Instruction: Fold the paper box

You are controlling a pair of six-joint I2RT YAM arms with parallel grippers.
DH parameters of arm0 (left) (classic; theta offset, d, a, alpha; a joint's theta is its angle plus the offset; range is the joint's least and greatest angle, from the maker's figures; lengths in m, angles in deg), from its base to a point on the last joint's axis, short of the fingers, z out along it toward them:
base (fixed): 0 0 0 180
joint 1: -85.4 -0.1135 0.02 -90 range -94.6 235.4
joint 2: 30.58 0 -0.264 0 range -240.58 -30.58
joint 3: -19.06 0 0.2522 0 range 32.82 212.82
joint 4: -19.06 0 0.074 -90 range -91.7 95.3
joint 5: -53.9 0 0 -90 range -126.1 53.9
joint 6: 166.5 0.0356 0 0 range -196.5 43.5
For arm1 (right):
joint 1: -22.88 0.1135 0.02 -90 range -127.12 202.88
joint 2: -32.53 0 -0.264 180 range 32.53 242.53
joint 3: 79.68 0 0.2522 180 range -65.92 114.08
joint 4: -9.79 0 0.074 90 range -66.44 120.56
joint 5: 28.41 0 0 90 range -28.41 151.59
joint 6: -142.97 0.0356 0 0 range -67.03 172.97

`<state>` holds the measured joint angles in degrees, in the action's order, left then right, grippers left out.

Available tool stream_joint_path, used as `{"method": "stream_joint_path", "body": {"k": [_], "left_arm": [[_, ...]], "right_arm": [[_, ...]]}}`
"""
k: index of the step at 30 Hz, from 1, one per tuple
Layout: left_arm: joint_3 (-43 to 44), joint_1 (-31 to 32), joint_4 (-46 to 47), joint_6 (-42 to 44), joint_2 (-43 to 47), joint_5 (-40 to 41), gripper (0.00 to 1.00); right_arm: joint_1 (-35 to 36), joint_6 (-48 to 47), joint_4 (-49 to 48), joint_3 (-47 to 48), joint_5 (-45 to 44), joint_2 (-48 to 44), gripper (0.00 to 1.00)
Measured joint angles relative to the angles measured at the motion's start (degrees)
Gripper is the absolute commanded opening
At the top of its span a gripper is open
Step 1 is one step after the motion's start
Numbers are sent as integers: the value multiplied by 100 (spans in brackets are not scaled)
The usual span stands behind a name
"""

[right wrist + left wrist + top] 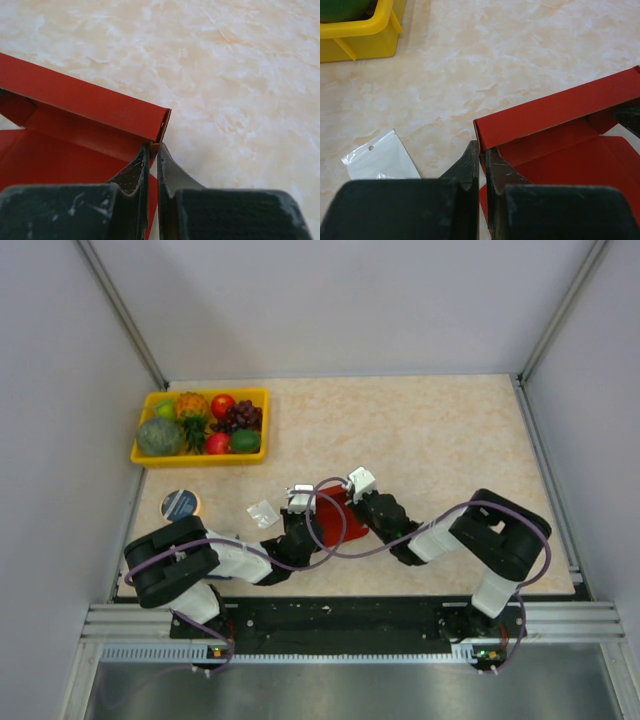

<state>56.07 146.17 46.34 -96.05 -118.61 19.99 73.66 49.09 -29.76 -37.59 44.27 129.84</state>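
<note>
The paper box point(330, 518) is a bright red cardboard piece lying near the table's front edge between my two arms. Its far long wall point(560, 107) stands folded up, with the floor panel below it. My left gripper point(482, 150) is shut on the thin side flap at the box's left corner. The right wrist view shows the same raised wall point(75, 95) ending at its right corner. There my right gripper point(153, 149) is shut on the red flap just below that corner. From above, the left gripper point(298, 502) and right gripper point(358, 490) flank the box.
A yellow fruit tray point(200, 458) filled with toy fruit sits at the back left; its corner point(365, 35) shows in the left wrist view. A small whitish plastic wrapper point(262, 513) point(380, 160) lies left of the box. A round blue-topped tin point(180, 504) sits further left.
</note>
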Motion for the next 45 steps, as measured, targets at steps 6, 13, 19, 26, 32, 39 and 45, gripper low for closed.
{"method": "stream_joint_path", "body": {"k": [6, 13, 19, 26, 32, 39, 45], "left_arm": [[0, -2, 0, -48, 0, 79, 0], [0, -2, 9, -192, 28, -4, 0], [0, -7, -79, -310, 98, 11, 0], [35, -33, -229, -354, 103, -46, 0], [33, 2, -254, -328, 146, -214, 0], [31, 13, -234, -328, 168, -284, 0], [11, 13, -225, -323, 168, -269, 0]], "right_arm": [[262, 59, -688, 22, -776, 367, 0], [656, 968, -382, 352, -2328, 527, 0], [938, 2323, 1355, 1257, -3598, 610, 0], [1047, 2680, 1307, 1123, -3790, 673, 11], [623, 1794, -914, 9, -2400, 667, 12], [258, 1270, -1829, -450, -1270, 669, 18], [164, 1029, -1991, -476, -1003, 750, 28]]}}
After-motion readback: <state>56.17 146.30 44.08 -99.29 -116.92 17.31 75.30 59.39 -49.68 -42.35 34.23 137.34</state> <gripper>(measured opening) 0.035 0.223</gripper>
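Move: The right gripper is already on its target: the box's right end flap lies between its fingertips. The box's floor panel lies roughly 5 cm back from that hand, 2 cm left and 3 cm lower. The left gripper already pinches the box's left end flap. From this left hand the right end flap is about 8 cm to the right and 3 cm ahead, and the white packet some 10 cm left, 2 cm back and 4 cm down. Keep the left gripper clamped on the box's left end. From its pinch on the right end flap, swing the right gripper some 35 degrees clockwise, easing it about 1 cm forward and slightly up; then part its fingers a little, draw it about 1 cm right, back and down while swinging most of the way back, rolled left side up, and finish with the fingers astride that flap. ##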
